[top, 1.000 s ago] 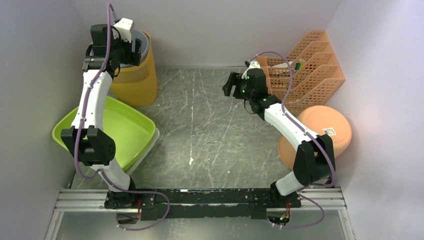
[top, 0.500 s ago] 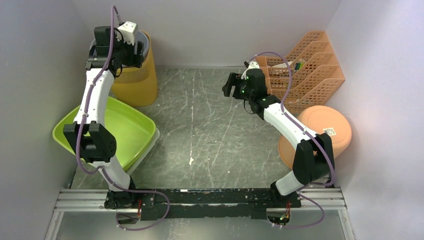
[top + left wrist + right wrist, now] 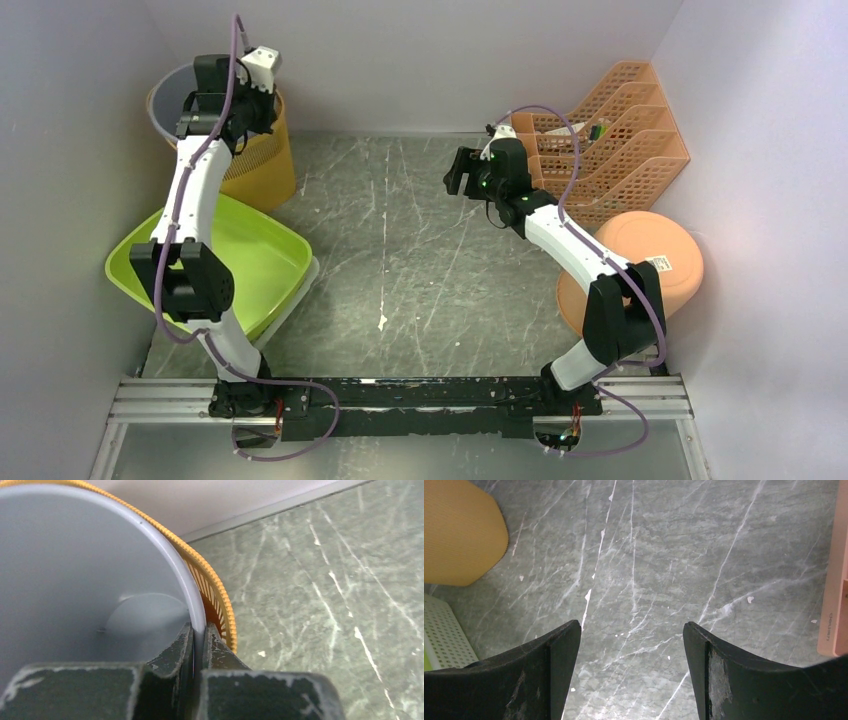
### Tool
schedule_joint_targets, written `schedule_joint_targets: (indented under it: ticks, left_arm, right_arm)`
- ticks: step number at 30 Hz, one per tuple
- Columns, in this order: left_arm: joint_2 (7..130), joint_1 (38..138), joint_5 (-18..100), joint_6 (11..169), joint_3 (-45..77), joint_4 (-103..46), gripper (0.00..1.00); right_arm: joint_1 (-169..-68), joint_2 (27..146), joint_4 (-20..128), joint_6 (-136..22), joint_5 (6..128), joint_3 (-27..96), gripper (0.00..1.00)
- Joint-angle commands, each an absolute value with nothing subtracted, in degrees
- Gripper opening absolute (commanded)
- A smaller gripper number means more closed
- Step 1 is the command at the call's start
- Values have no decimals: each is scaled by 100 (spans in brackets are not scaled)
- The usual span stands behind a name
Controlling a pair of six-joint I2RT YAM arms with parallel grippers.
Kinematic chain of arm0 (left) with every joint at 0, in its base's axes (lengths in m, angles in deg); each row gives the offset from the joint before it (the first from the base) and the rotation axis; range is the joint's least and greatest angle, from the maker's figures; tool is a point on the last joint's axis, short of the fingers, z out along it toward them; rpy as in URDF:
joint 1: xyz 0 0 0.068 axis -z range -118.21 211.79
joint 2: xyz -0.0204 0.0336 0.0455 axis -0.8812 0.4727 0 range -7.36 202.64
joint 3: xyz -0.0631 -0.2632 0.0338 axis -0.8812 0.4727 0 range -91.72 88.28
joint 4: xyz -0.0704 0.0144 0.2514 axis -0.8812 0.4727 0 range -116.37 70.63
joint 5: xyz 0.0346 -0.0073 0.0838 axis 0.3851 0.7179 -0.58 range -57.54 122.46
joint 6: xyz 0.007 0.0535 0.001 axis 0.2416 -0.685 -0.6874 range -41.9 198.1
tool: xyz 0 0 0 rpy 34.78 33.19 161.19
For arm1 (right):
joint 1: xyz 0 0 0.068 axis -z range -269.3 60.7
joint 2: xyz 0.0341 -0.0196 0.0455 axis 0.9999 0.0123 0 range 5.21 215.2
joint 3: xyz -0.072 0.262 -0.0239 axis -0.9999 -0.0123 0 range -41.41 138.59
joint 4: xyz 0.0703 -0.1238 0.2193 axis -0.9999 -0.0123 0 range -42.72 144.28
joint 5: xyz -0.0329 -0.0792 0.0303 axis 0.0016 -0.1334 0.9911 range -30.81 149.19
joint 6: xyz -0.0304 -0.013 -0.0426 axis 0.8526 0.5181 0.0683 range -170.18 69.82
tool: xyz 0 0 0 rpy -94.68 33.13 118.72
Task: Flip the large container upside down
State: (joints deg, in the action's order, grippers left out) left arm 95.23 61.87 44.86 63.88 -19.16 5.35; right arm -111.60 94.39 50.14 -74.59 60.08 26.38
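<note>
The large container is a yellow mesh basket [image 3: 262, 165] with a grey bin [image 3: 168, 98] nested in it, at the back left corner, leaning toward the left wall. My left gripper [image 3: 237, 98] is shut on its rim. In the left wrist view the fingers [image 3: 175, 652] pinch the grey bin's wall [image 3: 75, 565] at my left gripper [image 3: 199, 631], with the yellow basket's rim [image 3: 222, 605] just outside. My right gripper [image 3: 455, 172] is open and empty above the table's middle; it also shows in the right wrist view [image 3: 631, 630], with the yellow basket [image 3: 459, 535] at the far left.
A lime green tub [image 3: 255, 255] rests on a white perforated crate [image 3: 303, 285] at the left, under my left arm. An orange file rack [image 3: 615, 125] stands at the back right. An upturned orange bowl [image 3: 650, 255] lies at the right wall.
My left gripper has moved left and back with the container's rim in it. The container has shifted and tipped toward the left wall, showing its grey inside. The right arm has not moved.
</note>
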Motion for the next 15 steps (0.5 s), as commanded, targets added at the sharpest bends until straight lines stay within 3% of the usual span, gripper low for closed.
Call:
schedule_joint_targets:
  ticks: [1,15]
  left_arm:
    - [9525,6074,3958,6577,-1830,706,7]
    - [7155,6091,3319,7426,-1618,-1128,7]
  right_arm:
    - [-11162,9453,5138,-7405,6018,2550,75]
    - [-11162,9395,5279,-7472,6041,2346,75]
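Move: The grey container, its near-right rim already between the left fingers, has its middle about 10 cm left, 4 cm ahead and 13 cm below that hand. The yellow basket around it has its middle roughly 9 cm left, 3 cm ahead and 16 cm below. The green tray's middle lies some 20 cm back, 14 cm left and 27 cm down. From the idle right hand, the grey container is about 47 cm left, 14 cm ahead and slightly below. The grey container is hauled up by its rim, which the left fingers keep pinched: the hand first shifts left about 2.5 cm, then rises ever faster, some 9 cm in all, drawing back towards the base near the end. Meanwhile the wrist tips its fingers upward and turns counter-clockwise, each by roughly 10 degrees. ##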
